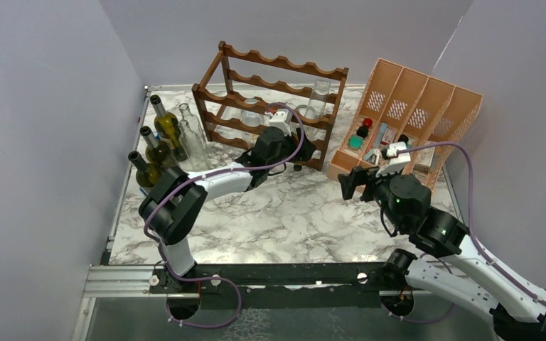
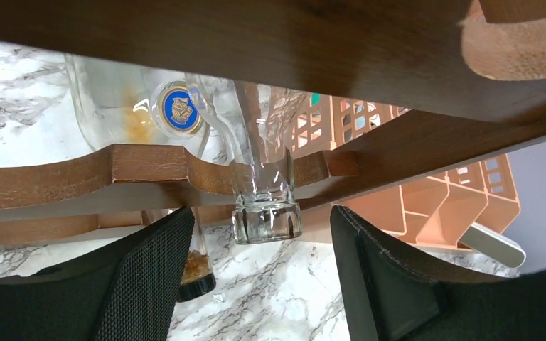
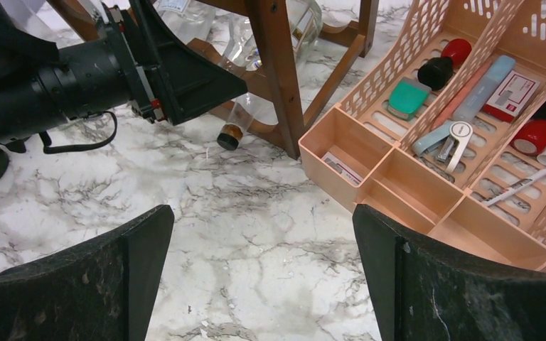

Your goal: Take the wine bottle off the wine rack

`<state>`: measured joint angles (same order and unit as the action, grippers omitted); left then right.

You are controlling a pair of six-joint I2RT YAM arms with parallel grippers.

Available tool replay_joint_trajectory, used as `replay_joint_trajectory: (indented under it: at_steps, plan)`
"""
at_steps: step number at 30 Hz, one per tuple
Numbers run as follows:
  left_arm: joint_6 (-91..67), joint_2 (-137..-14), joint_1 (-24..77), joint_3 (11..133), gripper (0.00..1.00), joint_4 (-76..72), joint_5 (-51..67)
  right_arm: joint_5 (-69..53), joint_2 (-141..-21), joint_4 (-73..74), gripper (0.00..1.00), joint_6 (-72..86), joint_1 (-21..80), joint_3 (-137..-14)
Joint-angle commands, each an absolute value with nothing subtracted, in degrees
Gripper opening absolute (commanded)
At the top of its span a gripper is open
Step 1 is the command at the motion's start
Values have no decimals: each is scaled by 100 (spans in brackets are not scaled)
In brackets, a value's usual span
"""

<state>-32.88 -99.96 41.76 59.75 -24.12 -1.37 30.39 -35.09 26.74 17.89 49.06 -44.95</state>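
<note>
The dark brown wine rack (image 1: 277,67) stands at the back of the marble table. In the left wrist view a clear glass wine bottle (image 2: 264,192) lies in it, its neck poking out over a wavy rail (image 2: 142,167) towards me. My left gripper (image 2: 263,238) is open. Its black fingers (image 2: 149,270) stand either side of the bottle's mouth and just below it, with a gap on both sides. A smaller bottle (image 2: 197,273) with a dark cap hangs lower down. My right gripper (image 3: 263,241) is open over bare marble, right of the rack (image 3: 277,78).
Several green and clear bottles (image 1: 160,138) stand upright at the left, beside the rack. A peach-orange divided organiser (image 1: 412,121) holding small items sits right of the rack, close to my right gripper (image 1: 352,183). Grey walls close in the table on three sides.
</note>
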Motion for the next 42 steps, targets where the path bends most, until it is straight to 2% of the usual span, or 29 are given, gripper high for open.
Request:
replay_joint_trajectory:
  at_steps: [1,7,23,27,33,42]
  plan:
    - [-3589,-10088,4219,6128,73,-2913,-378,3237,-3312,2814,100,1858,4931,-4550]
    - [-3896,-10207,4219,6179,65,-2997,-442,3286,-3246,2951,100,1908,4931,-4603]
    - [-3744,-10139,4210,6176,50,-3058,-429,3278,-3278,3056,100,2032,4926,-4558]
    - [-3517,-10028,4202,6100,38,-3058,-348,3289,-3297,2903,100,1969,4931,-4434]
    - [-3555,-9783,4075,5815,14,-3059,-249,3193,-3528,2762,100,1952,4931,-4453]
    - [-3610,-9114,3981,5212,7,-3054,102,2638,-3857,2400,100,1414,4931,-4326]
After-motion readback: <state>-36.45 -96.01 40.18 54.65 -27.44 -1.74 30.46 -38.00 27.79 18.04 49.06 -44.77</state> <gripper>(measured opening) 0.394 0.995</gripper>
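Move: The clear wine bottle's mouth already lies between the left hand's open fingertips; its middle is about 12 cm ahead of that hand, 2 cm to the right and slightly higher. The rack's right front post stands about 5 cm right and 2 cm ahead. The lower bottle's middle is some 8 cm ahead, in line sideways and about 8 cm below. From the right hand, the wine bottle's middle is roughly 23 cm ahead, 10 cm left and 8 cm below. The left fingers close from both sides and pinch the glass bottle at its mouth, while the hand barely shifts. With that grip kept, the hand then draws the mouth end about 2.5 cm to the left, away from the rack's right post, rising roughly 1 cm towards the end. ##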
